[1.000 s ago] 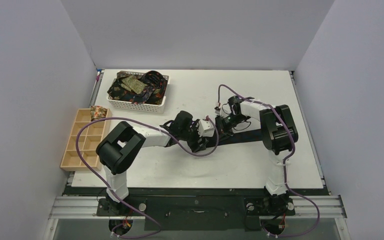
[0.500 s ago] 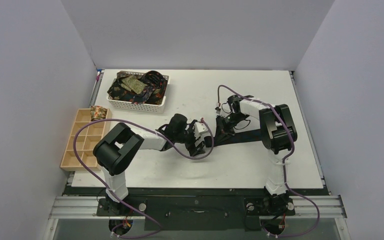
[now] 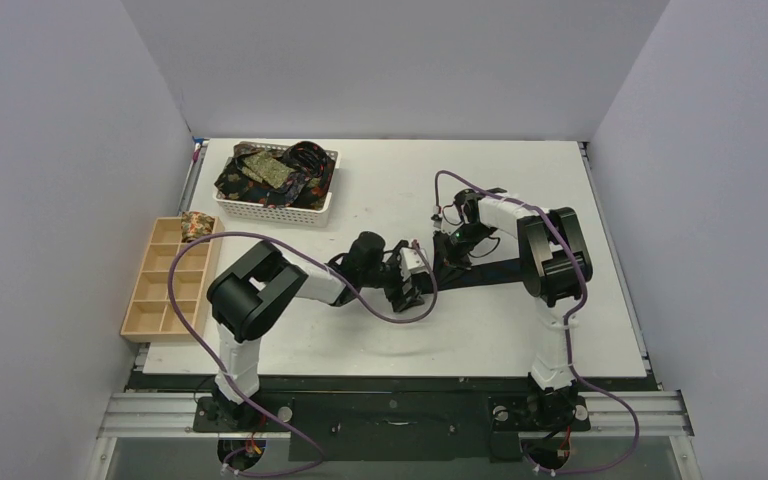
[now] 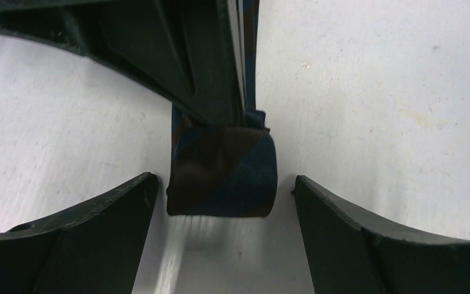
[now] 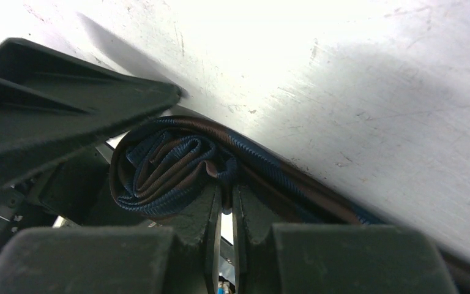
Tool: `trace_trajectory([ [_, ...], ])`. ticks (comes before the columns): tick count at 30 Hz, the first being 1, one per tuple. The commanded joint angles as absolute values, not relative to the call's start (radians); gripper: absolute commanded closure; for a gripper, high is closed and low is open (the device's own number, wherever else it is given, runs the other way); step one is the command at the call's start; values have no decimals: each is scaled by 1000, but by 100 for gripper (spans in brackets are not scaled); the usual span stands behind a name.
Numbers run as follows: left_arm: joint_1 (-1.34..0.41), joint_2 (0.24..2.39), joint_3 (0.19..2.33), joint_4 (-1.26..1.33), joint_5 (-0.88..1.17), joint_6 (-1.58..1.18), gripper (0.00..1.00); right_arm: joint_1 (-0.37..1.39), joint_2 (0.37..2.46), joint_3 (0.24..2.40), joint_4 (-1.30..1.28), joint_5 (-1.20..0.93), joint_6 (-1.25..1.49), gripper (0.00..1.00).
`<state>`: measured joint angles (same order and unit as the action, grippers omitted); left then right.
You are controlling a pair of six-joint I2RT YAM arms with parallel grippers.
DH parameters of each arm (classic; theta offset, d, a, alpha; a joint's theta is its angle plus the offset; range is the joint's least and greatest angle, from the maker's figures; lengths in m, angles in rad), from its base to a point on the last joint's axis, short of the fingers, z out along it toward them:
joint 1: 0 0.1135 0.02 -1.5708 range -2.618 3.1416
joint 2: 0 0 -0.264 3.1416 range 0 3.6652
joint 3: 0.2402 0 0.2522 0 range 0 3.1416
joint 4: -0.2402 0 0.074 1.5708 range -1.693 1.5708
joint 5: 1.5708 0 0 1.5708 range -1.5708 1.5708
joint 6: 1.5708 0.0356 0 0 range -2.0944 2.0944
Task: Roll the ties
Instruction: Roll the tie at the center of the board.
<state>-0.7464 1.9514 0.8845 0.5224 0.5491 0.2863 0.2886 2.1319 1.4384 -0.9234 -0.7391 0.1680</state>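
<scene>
A dark blue and brown striped tie point(image 3: 490, 272) lies as a strip across the table's middle, its left end wound into a small roll point(image 4: 223, 177). My right gripper point(image 5: 225, 184) is shut on the roll's inner fold point(image 5: 165, 165), and in the top view it point(image 3: 447, 258) sits at the strip's left end. My left gripper point(image 4: 223, 184) is open, one finger on each side of the roll without touching it; from above it point(image 3: 412, 280) is just left of the right one. More ties point(image 3: 270, 172) fill the basket.
A white lattice basket point(image 3: 278, 210) stands at the back left. A pale wooden compartment tray point(image 3: 165, 300) sits at the left edge with one patterned roll point(image 3: 196, 225) in its far corner. Purple cables loop over both arms.
My left gripper's jaws have widened around the roll, and the left arm's elbow has swung right. The right gripper has stayed shut in place.
</scene>
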Motion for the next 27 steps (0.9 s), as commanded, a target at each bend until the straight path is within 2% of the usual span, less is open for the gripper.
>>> trace_trajectory([
  [1, -775, 1995, 933, 609, 535, 258, 21, 284, 2224, 1409, -846, -368, 89, 100],
  [5, -790, 2030, 964, 608, 521, 259, 31, 296, 2225, 1404, -846, -395, 67, 100],
  [9, -807, 2041, 981, 571, 474, 276, 53, 313, 2208, 1393, -831, -471, 57, 100],
  [11, -807, 2035, 984, 535, 444, 271, 67, 315, 2183, 1375, -809, -549, 65, 100],
  [13, -801, 2024, 992, 466, 416, 264, 75, 303, 2143, 1349, -790, -684, 80, 100],
  [17, -785, 2006, 976, 306, 386, 268, 86, 245, 2028, 1300, -785, -783, 92, 79],
  [20, -784, 2002, 981, 218, 360, 274, 89, 200, 1973, 1282, -785, -828, 98, 58],
  [22, -788, 2005, 998, 160, 339, 266, 90, 192, 1953, 1283, -785, -861, 108, 50],
  [27, -810, 2028, 1058, 47, 300, 244, 88, 254, 1943, 1313, -752, -901, 175, 47],
])
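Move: The tie's roll lies about 4 cm to the right of the open left fingertips and 1 cm farther out, at roughly their height, with the right fingertips some 2 cm beyond its middle to the right. Those shut right fingers still pinch the tie beside the roll, whose middle is about 2 cm to their left and 1 cm below. The flat strip's middle is some 9 cm to the right of them, 2 cm farther out and 3 cm lower. The left hand slides about 3 cm to the right over the board with its fingers straddling the roll and closes them to a little under half open, gripping the roll by its two side edges, then eases about 1 cm back to the left and a touch forward with the grip kept. The right hand keeps its pinch until the left has closed, then opens to about half and comes free, rising some 2.5 cm and drawing nearly 2 cm to the right, tilting about 10 degrees as it goes. ##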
